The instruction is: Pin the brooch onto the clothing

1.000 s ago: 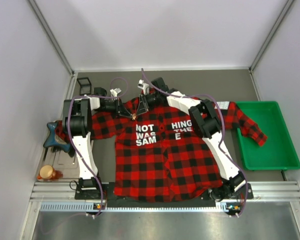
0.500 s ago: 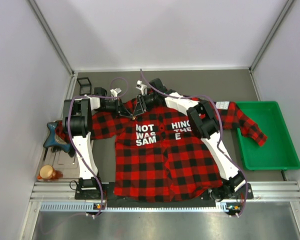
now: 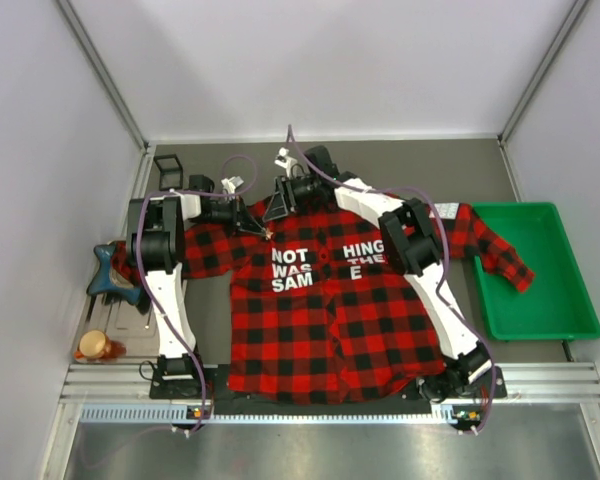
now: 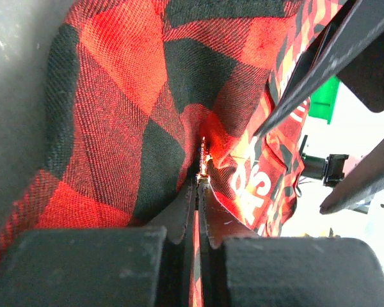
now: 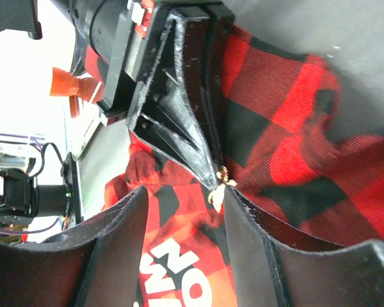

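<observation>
The clothing [image 3: 320,310], a red-and-black plaid shirt with white lettering, lies flat between the arms. My left gripper [image 3: 261,230] is at the collar area, shut on the brooch at a raised fold of the clothing [image 4: 147,128]. The brooch [image 5: 219,187], tiny and pale, sits on that fold right at the left fingertips [image 4: 208,192]. In the left wrist view the brooch [image 4: 205,157] shows as a small glint. My right gripper [image 5: 184,190] faces the left one and is open; the brooch lies beside the inner edge of one of its fingers. Whether it touches that finger I cannot tell.
A green tray [image 3: 535,270] stands at the right, with the shirt's sleeve cuff over its rim. At the left edge lie a dark blue object [image 3: 110,275] and a round orange-brown object [image 3: 95,347]. A small black frame [image 3: 167,165] sits at the back left.
The right gripper's jaws have spread apart and let go of the brooch, and the right wrist has shifted slightly toward the back. The left gripper has kept its pinch on the brooch.
</observation>
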Tool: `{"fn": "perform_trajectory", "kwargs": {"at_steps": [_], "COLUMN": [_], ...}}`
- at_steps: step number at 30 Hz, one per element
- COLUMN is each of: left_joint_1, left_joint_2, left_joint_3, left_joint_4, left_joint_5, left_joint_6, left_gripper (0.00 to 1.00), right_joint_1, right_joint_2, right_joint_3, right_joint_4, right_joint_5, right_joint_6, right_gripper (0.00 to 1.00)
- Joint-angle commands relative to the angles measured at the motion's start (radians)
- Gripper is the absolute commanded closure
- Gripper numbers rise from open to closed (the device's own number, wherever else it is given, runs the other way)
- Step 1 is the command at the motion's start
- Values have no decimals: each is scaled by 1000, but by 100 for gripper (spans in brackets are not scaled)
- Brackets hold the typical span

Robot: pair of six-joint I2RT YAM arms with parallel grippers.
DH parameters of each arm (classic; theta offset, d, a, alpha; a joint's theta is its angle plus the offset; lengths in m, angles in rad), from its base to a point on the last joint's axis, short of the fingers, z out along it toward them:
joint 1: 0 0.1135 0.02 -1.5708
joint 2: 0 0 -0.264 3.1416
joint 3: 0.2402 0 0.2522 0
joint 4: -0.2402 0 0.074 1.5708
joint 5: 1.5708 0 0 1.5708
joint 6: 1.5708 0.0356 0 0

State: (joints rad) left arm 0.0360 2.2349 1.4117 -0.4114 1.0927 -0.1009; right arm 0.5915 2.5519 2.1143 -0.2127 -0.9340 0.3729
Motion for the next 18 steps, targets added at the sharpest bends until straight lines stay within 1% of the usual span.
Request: {"fn": "perform_trajectory", "kwargs": {"at_steps": [1,2,4,5,7,8,9,14,16,18], "left_joint_1": [-7,-7,-7,-7,-5,-5,-4,1,2,2], "left_joint_2": [37,38,42,46,48,49,49,57,61,66], "left_joint_3": [18,17,15,15,15,15,13,16,16,15], "left_joint_4": [14,17,23,26,31,31,33,31,33,36], "left_joint_5": [-10,-8,-1,4,7,13,16,24,32,47], "left_joint_6": [44,44,38,35,32,32,30,29,27,27], "left_gripper": [100,100,100,100,100,100,100,100,100,100], "right_joint_1": [-70,-82,-88,-90,-87,-82,-75,-55,-42,-35], "right_joint_2": [-116,-120,-127,-125,-117,-113,-111,-88,-84,-75], "right_joint_3": [-42,-56,-100,-115,-145,-152,-165,-177,-177,-177], "right_joint_4": [61,59,55,55,53,53,49,27,27,26], "right_joint_5": [-39,-34,-9,-2,23,30,49,83,86,80], "right_joint_6": [17,12,-9,-15,-22,-23,-37,-69,-71,-69], "right_gripper": [50,55,59,66,71,77,78,80,80,77]}}
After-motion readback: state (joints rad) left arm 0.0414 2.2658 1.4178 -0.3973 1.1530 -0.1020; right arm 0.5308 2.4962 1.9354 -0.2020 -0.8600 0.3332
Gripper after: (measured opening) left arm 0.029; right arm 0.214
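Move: The brooch sits in the left hand's closed tips, about 1 cm to the right of that hand's point, against the shirt. From the right hand the brooch is roughly 2 cm left, 1 cm back and 4 cm below. The raised shirt fold beside the pin lies some 2 cm right and 5 cm below the right hand, and the word NOT about 6 cm back, 3 cm right and 5 cm below. Rightward and a little forward, the right hand swings some 6 cm clear of the brooch, then sinks about 4 cm towards the shirt and eases a couple of centimetres back and to the left, its half-open fingers narrowing to a small gap over the fold. The left hand stays put, keeps its pinch on the brooch and rolls barely a few degrees. ##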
